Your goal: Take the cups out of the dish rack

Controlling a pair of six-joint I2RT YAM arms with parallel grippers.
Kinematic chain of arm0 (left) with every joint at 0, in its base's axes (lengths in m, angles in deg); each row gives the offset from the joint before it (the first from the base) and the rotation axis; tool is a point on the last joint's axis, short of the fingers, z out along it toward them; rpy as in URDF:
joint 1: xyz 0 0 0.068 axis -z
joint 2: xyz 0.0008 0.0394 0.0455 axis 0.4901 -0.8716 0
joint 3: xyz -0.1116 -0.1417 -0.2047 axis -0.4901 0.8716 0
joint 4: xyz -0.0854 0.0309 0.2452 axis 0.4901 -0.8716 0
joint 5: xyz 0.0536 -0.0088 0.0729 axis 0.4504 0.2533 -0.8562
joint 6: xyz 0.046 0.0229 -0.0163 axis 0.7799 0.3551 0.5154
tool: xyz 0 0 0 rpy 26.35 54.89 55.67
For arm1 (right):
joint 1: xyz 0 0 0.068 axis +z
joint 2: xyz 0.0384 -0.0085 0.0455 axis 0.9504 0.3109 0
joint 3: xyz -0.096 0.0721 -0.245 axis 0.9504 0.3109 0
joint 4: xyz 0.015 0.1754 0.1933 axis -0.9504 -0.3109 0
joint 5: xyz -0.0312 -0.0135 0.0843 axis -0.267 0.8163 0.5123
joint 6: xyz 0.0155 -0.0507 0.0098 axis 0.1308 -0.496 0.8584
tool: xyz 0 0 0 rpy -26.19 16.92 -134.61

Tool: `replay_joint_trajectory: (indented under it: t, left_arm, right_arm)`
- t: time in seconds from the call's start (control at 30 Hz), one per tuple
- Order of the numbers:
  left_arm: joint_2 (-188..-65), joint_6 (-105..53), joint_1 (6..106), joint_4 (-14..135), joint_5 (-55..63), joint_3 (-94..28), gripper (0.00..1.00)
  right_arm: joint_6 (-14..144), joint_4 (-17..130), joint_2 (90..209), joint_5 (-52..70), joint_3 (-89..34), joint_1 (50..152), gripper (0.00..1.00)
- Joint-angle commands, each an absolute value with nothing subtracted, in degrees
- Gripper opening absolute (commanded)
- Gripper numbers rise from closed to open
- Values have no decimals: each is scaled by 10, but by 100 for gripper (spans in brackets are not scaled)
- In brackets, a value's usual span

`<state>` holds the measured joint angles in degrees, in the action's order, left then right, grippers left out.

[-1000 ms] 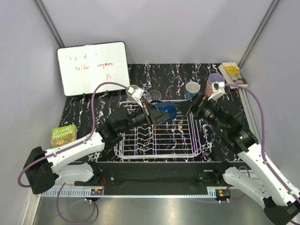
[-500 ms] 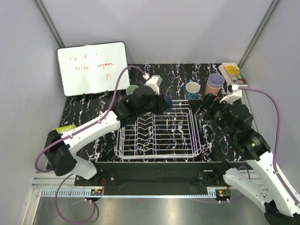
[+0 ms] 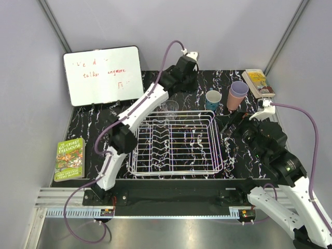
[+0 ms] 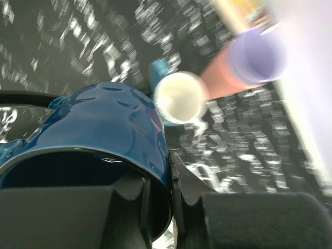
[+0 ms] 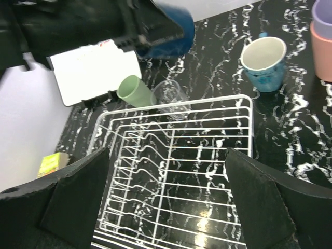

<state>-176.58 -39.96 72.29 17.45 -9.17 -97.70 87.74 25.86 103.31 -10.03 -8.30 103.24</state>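
My left gripper (image 4: pixel 171 202) is shut on the rim of the dark blue cup (image 4: pixel 104 124), one finger inside and one outside. It holds the cup in the air over the far middle of the table (image 3: pixel 181 83). Just beyond stand the teal cup (image 3: pixel 212 99) and the salmon pink cup with the lavender one nested in it (image 3: pixel 238 95). The clear glass (image 3: pixel 169 108) and the pale green cup (image 5: pixel 134 91) stand behind the dish rack's (image 3: pixel 218 155) back left edge. No cup shows in the rack. My right gripper (image 5: pixel 174 207) hangs open above the rack's right side.
A whiteboard (image 3: pixel 102 75) leans on the back left wall. One book (image 3: pixel 70 158) lies at the left edge and another (image 3: pixel 258 82) in the back right corner. The left arm stretches diagonally over the rack's back left corner.
The left arm has swung from over the rack's back left to the far middle of the table, carrying the dark blue cup. The right arm drew back slightly to the right.
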Motion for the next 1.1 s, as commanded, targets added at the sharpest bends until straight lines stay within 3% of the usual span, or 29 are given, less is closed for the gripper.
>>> replay_joint_trajectory:
  t: [0.0,0.5,1.07]
  left_arm:
    - [-1823,-381,700,95,-116,-1036,0]
    - [-1857,-356,702,167,-106,-998,0]
    - [-1876,-396,715,140,-152,-922,0]
  right_arm:
    - [841,233,1035,-132,-118,1032,100]
    - [844,254,1046,-122,-99,1032,100]
    - [852,256,1048,-127,-83,1032,100]
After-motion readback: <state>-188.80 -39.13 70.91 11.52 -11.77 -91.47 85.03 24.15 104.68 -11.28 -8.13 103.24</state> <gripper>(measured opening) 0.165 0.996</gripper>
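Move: The left hand already grips the dark blue mug high beyond the rack. Its landing place, a clear patch of counter, is about 26 cm below and some 3 cm left. The light blue cup stands roughly 10 cm right and 2 cm farther out than this hand, the clear glass about 13 cm left and nearly level, and the rack's rear rim some 6 cm back. From the right hand the patch is about 20 cm ahead, 12 cm left and 32 cm below. Still pinching the dark blue mug by its wall, one finger inside, the left hand lowers it towards the open counter between the clear glass and the light blue cup: a fast drop of about 13 cm, a brief hover, then a slower further 5 cm. Meanwhile the fingers tip some 25 degrees more steeply down and the grip stays shut. ##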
